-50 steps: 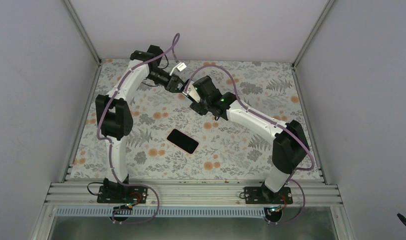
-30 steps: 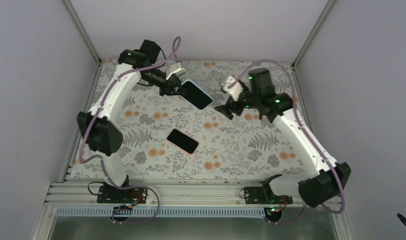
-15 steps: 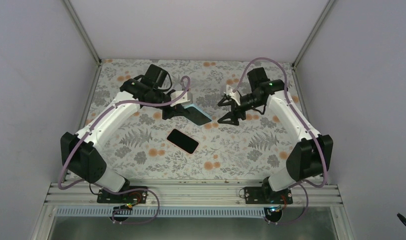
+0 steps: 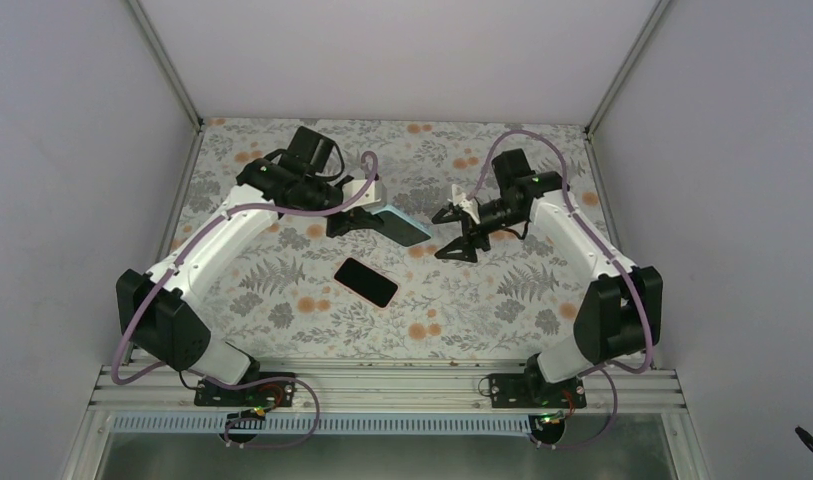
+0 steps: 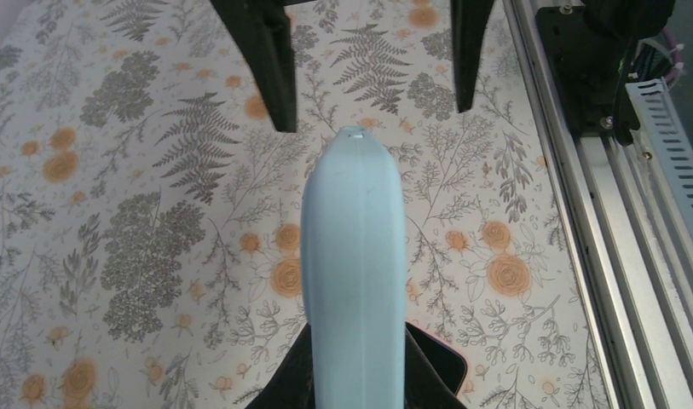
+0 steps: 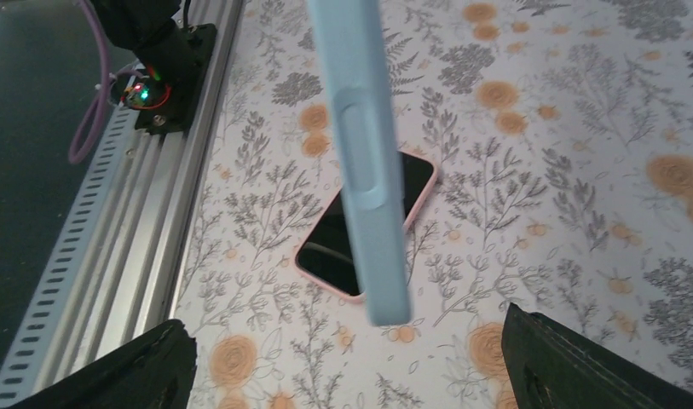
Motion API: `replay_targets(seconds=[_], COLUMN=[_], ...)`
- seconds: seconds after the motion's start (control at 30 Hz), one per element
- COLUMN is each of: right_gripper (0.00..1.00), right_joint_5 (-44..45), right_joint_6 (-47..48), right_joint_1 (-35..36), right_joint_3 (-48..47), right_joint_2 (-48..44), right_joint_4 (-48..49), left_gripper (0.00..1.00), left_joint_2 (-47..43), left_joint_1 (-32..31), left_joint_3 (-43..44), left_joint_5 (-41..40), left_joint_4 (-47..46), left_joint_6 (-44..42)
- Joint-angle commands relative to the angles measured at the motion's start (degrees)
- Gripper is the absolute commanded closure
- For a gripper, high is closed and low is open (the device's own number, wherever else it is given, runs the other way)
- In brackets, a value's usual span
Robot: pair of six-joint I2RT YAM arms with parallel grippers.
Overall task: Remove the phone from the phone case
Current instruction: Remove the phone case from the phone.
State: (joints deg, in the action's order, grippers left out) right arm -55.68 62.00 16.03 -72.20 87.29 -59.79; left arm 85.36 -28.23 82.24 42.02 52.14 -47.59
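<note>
My left gripper (image 4: pixel 365 217) is shut on one end of a light blue phone case (image 4: pixel 402 225) and holds it above the table, edge-on to both wrist cameras (image 5: pixel 353 273) (image 6: pixel 366 162). No phone shows inside it from these angles. My right gripper (image 4: pixel 450 233) stands open just beyond the case's free end, with one finger on each side and not touching it. In the left wrist view its two dark fingers (image 5: pixel 266 60) flank the case's tip.
A dark-screened phone in a pink case (image 4: pixel 366 281) lies flat on the floral table (image 4: pixel 502 290), below and in front of the held case; the right wrist view shows it (image 6: pixel 330 247) beneath the blue edge. Aluminium rails (image 4: pixel 382 385) run along the near edge.
Both arms have risen a little. The left gripper has brought the blue case higher and turned it, and the right gripper has moved left up to its free end, staying open.
</note>
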Motion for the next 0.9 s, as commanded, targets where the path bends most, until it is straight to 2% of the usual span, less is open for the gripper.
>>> replay_targets(seconds=[0.0, 0.2, 0.4, 0.6, 0.73, 0.87], right_gripper=[0.09, 0.09, 0.09, 0.09, 0.09, 0.13], right_joint_5=[-1.89, -0.91, 0.27, 0.14, 7.04, 11.03], right_joint_6=[-1.27, -1.21, 0.52, 8.44, 9.27, 8.47], right_joint_1=[-0.03, 1.39, 1.13, -1.92, -2.58, -6.07], right_joint_3=[-1.53, -3.01, -7.19, -23.89, -27.69, -33.42], right_joint_2=[1.61, 5.95, 9.69, 20.14, 23.26, 27.92], right_joint_4=[4.37, 4.81, 3.12, -13.71, -13.87, -13.89], left_gripper=[0.98, 0.98, 0.98, 0.98, 0.98, 0.98], left_joint_2=[-1.32, -0.2, 0.93, -0.72, 0.39, 1.23], left_joint_1=[-0.65, -1.8, -4.22, -7.69, -9.01, -10.85], left_joint_3=[2.34, 4.43, 7.24, 5.52, 6.51, 7.77], left_joint_5=[4.78, 7.12, 8.27, 7.16, 6.8, 4.69], left_joint_4=[0.06, 2.21, 9.56, 13.82, 20.08, 25.57], left_joint_6=[-1.69, -2.22, -5.96, -9.39, -11.93, -11.5])
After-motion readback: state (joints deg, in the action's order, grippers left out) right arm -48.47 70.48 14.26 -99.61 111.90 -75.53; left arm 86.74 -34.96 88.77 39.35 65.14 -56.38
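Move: The left hand grips one end of the cased phone, whose middle lies about 6 cm to that hand's right, 1 cm back and 3 cm below. The right hand's spread fingers straddle the free end; the phone case's middle is roughly 10 cm to its left and 1 cm ahead, level in height. The second phone lies on the table, some 19 cm to the right hand's left, 2 cm back and 20 cm below. Right's nearer finger pushes forward some 8 cm past the case's free end; left, gripping, draws back 5 cm. ##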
